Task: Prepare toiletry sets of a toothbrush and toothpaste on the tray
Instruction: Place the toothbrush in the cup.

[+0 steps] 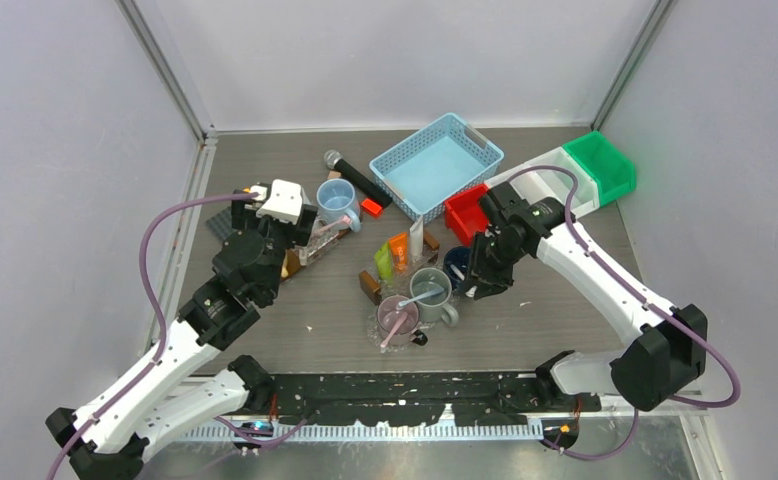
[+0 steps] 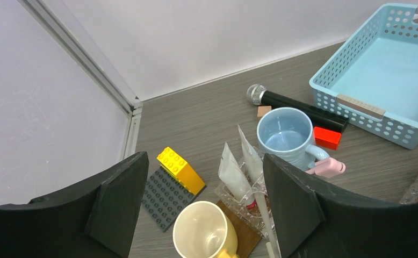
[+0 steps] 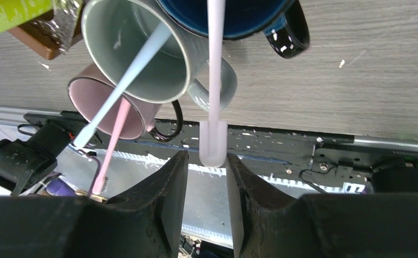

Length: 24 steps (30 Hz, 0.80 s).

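Observation:
A clear tray point(image 2: 282, 207) lies under my open left gripper point(image 2: 204, 161) point(image 1: 297, 240). It holds two white toothpaste tubes point(image 2: 233, 174) and a white toothbrush point(image 2: 265, 212). Green point(image 1: 383, 262), orange point(image 1: 398, 250) and white point(image 1: 417, 238) tubes stand mid-table. A pale toothbrush point(image 3: 214, 80) stands in the dark blue mug point(image 3: 250, 19). Its end sits between the tips of my right gripper point(image 3: 207, 156) point(image 1: 482, 275), whose jaws stand slightly wider than it, a gap on the left side. A blue toothbrush point(image 3: 126, 75) leans in the grey mug point(image 3: 142, 48), a pink one point(image 3: 113, 145) in the pink mug point(image 3: 96, 102).
A yellow mug point(image 2: 204, 231), yellow brick point(image 2: 181, 169) on a grey baseplate point(image 2: 164, 196), light blue mug point(image 2: 285, 134) and black microphone point(image 2: 298, 105) surround the tray. A blue basket point(image 1: 435, 165) and red point(image 1: 465, 215), white point(image 1: 550, 180) and green point(image 1: 605, 165) bins stand behind.

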Available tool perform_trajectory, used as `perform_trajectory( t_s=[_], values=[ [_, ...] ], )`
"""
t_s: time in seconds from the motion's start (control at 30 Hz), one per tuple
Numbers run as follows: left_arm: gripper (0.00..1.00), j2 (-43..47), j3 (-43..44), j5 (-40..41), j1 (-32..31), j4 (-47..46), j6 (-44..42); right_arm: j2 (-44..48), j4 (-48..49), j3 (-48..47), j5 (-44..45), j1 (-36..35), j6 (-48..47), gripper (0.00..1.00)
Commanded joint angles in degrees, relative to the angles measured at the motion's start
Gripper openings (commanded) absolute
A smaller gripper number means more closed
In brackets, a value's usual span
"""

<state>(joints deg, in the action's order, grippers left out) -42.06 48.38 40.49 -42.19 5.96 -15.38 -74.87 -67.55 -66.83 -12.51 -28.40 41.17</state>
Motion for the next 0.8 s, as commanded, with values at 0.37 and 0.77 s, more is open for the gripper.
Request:
perform_trajectory(
  t_s=[0.37,0.77],
  values=[
    [0.8,1.8,-0.2,-0.2,1.6,-3.5,1.2,0.5,16.0,0.4,-8.7,-0.3,4.6,0.54],
    [0.81,4.1,-0.1,0.8,2.6,-4.1,1.0,0.4,18.0,-5.9,2.6,-0.2,-6.1,0.6]
  ],
)
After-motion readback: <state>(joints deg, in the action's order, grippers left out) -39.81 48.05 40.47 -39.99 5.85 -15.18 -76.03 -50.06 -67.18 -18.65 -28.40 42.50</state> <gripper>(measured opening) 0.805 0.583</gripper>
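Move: Ahead of the right hand, some 7 cm out, 2 cm to its left and 10 cm below, is the navy cup with the toothbrush already standing in it. The grey mug sits about 2 cm ahead and 8 cm left, the pink mug 4 cm back and 15 cm left, both similarly low; the red tray is roughly 17 cm straight ahead. From the left hand the navy cup lies about 34 cm right, 3 cm back and 28 cm down. Opening its already loosening fingers wider around the toothbrush's upper end, the right hand lets go and travels about 5 cm forward and 5 cm left over the navy cup, rising some 2 cm. Its fingertips swing forward and left by roughly 15 degrees along the way; the leftward travel stops near the end while forward continues. ##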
